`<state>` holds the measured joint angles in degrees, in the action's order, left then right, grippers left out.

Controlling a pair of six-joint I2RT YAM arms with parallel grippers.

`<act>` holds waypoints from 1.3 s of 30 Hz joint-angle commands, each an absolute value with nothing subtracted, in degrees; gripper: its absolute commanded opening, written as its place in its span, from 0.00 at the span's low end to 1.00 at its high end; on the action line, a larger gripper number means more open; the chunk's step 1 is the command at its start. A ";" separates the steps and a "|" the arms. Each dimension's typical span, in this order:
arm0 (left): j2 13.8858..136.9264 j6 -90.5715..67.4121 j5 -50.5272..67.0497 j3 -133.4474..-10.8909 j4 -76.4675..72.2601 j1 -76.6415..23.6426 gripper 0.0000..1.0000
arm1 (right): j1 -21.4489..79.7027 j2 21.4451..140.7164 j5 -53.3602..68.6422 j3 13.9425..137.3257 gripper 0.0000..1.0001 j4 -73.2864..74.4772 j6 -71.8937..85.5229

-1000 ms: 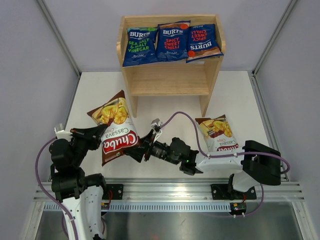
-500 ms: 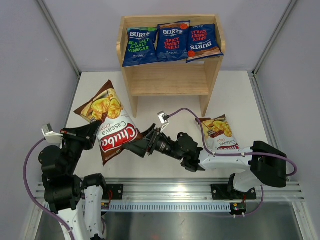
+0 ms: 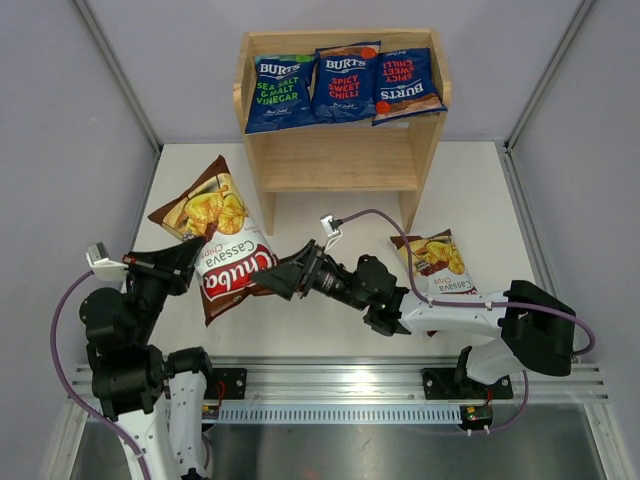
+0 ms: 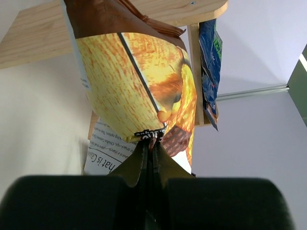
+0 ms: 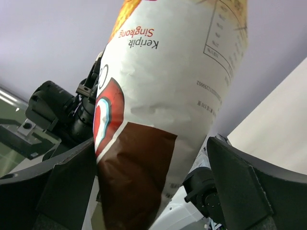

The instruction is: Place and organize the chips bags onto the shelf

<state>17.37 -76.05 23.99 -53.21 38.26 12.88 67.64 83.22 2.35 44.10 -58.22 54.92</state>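
My left gripper (image 3: 190,264) is shut on the side seam of a brown-and-white Chuba chips bag (image 3: 225,250) and holds it tilted above the table's left. The left wrist view shows the pinch (image 4: 152,140) on the bag (image 4: 139,81). My right gripper (image 3: 282,281) stands open at the bag's lower right. In the right wrist view its fingers (image 5: 62,187) straddle the bag's brown bottom end (image 5: 144,163), with a gap on the right side. A second Chuba bag (image 3: 440,266) lies flat on the table. Three blue Burts bags (image 3: 343,84) lie on the shelf's (image 3: 340,160) top tier.
The shelf's lower tier (image 3: 335,172) holds nothing. Grey enclosure walls (image 3: 70,150) flank the white table (image 3: 470,190). A purple cable (image 3: 370,225) arcs over the right arm. The shelf's wooden edge (image 4: 192,9) and a blue bag (image 4: 209,62) show behind the held bag.
My right gripper is open wide and about to take hold of the Chuba bag. The left arm has swung the bag up and to the left.
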 commanded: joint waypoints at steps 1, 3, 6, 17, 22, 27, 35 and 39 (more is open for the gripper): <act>16.61 -75.23 28.30 -51.69 27.44 12.22 0.00 | 66.71 80.60 -2.02 47.72 0.99 -53.81 57.57; 15.91 -75.32 29.26 -50.37 25.23 12.04 0.00 | 66.53 79.98 -3.51 48.25 0.99 -51.69 58.18; 15.12 -75.85 29.70 -48.96 23.48 11.87 0.00 | 66.09 80.15 -3.34 50.00 0.94 -46.94 59.85; 15.38 -77.61 31.99 -44.65 17.58 11.87 0.08 | 66.09 81.30 9.39 46.41 0.26 -60.46 50.73; 15.47 -76.38 32.34 -45.17 17.40 11.87 0.60 | 66.09 78.67 10.29 43.95 0.10 -59.60 43.43; 15.47 -74.27 31.12 -46.14 21.09 11.87 0.91 | 66.01 76.12 9.23 41.23 0.08 -58.45 42.54; 14.77 -58.91 16.18 -51.24 37.07 11.87 0.99 | 63.91 68.40 4.23 32.53 0.09 -54.76 45.26; 15.20 -50.55 14.85 -51.51 38.41 11.95 0.99 | 61.71 63.91 1.32 28.22 0.09 -52.83 47.46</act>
<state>15.38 -60.10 18.68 -49.58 36.14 12.03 63.57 68.42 5.23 29.28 -50.04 46.37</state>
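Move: The cassava chips bag is in the left hand's shut fingers, its middle about 4 cm right of that hand, 2 ahead and level. From the open right hand, set about its lower right corner, that middle is roughly 6 cm left, 6 ahead and 2 up. The shelf's empty lower board lies some 26 cm ahead, 15 right and 15 below; the second cassava bag lies on the table about 9 cm ahead, 36 right, 30 down. The right fingers close on the bag's lower right corner after easing about 1.5 cm forward and pinch it; only then do the left fingers open wide and let go of the left edge. Right hand then draws the bag away from the left, about 6 cm right and 6 cm down, while the emptied left backs off, sinking some 2 cm, going slightly left and rolling about 15 degrees, left side up. ##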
